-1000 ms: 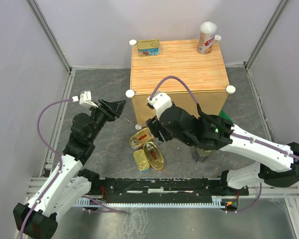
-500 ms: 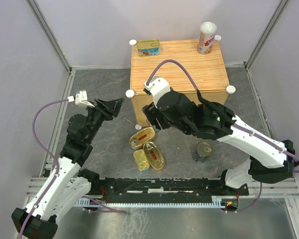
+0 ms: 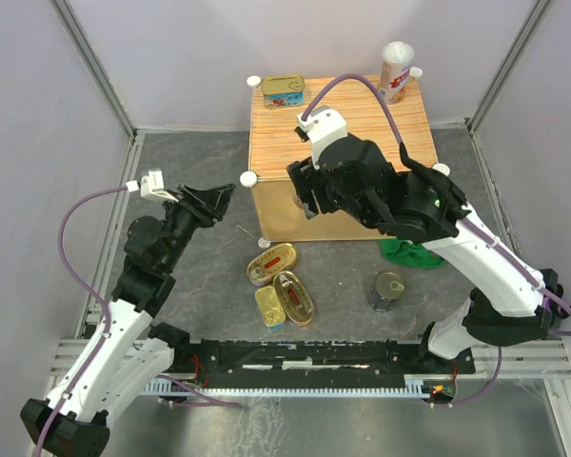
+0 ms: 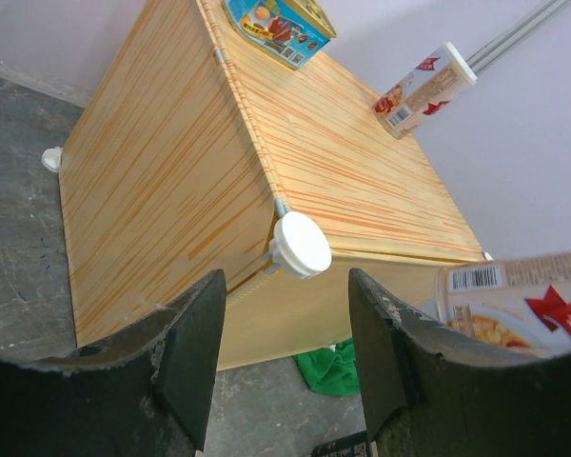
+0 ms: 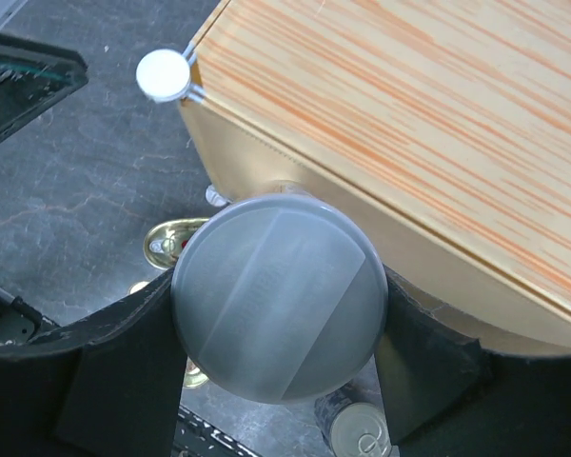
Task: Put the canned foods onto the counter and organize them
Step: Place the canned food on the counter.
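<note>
The counter [image 3: 343, 143] carries a rectangular gold-lidded tin [image 3: 284, 91] at its back left and a white-lidded cylinder [image 3: 396, 71] at its back right. My right gripper [image 3: 306, 195] hovers over the counter's front left edge, shut on another white-lidded cylinder [image 5: 279, 295], whose label shows in the left wrist view [image 4: 523, 305]. On the floor in front lie two oval gold tins [image 3: 271, 264] [image 3: 293, 297], a rectangular tin [image 3: 268, 307] and a dark blue cylinder [image 3: 387, 290]. To the counter's left, my left gripper [image 3: 214, 202] hangs open and empty, facing its corner knob [image 4: 300, 245].
A green cloth [image 3: 409, 252] lies on the floor by the counter's front right. White knobs [image 3: 441, 171] stick out at the counter's corners. Grey walls and metal rails close in the workspace; the black base rail [image 3: 305, 357] runs along the near edge.
My right arm has lifted the white-lidded cylinder from beside the floor tins up and back to the counter's front edge. That uncovered the dark blue cylinder. The left arm barely shifted.
</note>
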Robot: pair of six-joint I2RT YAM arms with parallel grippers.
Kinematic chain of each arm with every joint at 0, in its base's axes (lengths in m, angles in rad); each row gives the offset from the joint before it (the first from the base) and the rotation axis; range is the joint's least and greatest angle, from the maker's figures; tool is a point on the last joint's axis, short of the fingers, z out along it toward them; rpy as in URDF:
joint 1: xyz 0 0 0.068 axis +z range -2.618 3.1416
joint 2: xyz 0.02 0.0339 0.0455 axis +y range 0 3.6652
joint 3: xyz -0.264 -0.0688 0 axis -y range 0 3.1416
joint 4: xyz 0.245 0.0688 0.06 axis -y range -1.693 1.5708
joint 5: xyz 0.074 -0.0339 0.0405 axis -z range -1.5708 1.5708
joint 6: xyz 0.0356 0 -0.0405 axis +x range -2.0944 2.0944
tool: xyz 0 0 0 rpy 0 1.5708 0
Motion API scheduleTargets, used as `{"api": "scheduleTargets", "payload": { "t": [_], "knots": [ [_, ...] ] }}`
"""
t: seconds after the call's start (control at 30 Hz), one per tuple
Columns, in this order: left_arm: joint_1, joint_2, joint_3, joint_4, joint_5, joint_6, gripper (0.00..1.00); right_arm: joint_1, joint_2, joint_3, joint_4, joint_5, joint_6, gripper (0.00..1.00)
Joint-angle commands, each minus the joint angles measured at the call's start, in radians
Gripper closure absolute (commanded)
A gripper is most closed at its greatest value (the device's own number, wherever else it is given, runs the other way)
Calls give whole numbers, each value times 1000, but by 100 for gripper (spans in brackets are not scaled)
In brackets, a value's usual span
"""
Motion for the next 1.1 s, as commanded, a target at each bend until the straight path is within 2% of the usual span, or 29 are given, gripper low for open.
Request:
{"api": "scheduleTargets", "payload": {
  "t": [0.0, 0.27, 0.8, 1.07],
  "knots": [
    [-2, -2, 62, 13, 24, 39, 39, -49, 1, 133, 68, 64, -45, 82],
    [-3, -5, 74, 5, 27, 43, 39, -163, 64, 291, 25, 96, -99, 83],
    [-3, 23, 90, 8, 35, 44, 39, -494, 139, 356, 84, 55, -130, 82],
    [-3, 39, 99, 1, 39, 51, 39, -606, 173, 368, 100, 1, -97, 82]
  ]
}}
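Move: The right hand already grips a tall lidded can and is taking it to the empty counter spot about 16 cm ahead, 17 cm to its right and 11 cm below. The standing tall can is some 25 cm ahead and 18 cm right, the blue tin 24 cm ahead and 4 cm left; the front-left knob lies 5 cm ahead, 11 cm left. From the left hand, that spot is roughly 12 cm ahead, 32 cm right and slightly lower. Keeping its grip near the lid, the right hand swings the can forward and equally to the right, some 15 cm each way, from in front of the counter over its front edge towards the open spot before the standing tall can. It climbs nearly 5 cm over the first half and then sinks about 2 cm while still travelling, the wrist turning some 30 degrees clockwise all along so that the fingers come round to point forward. ##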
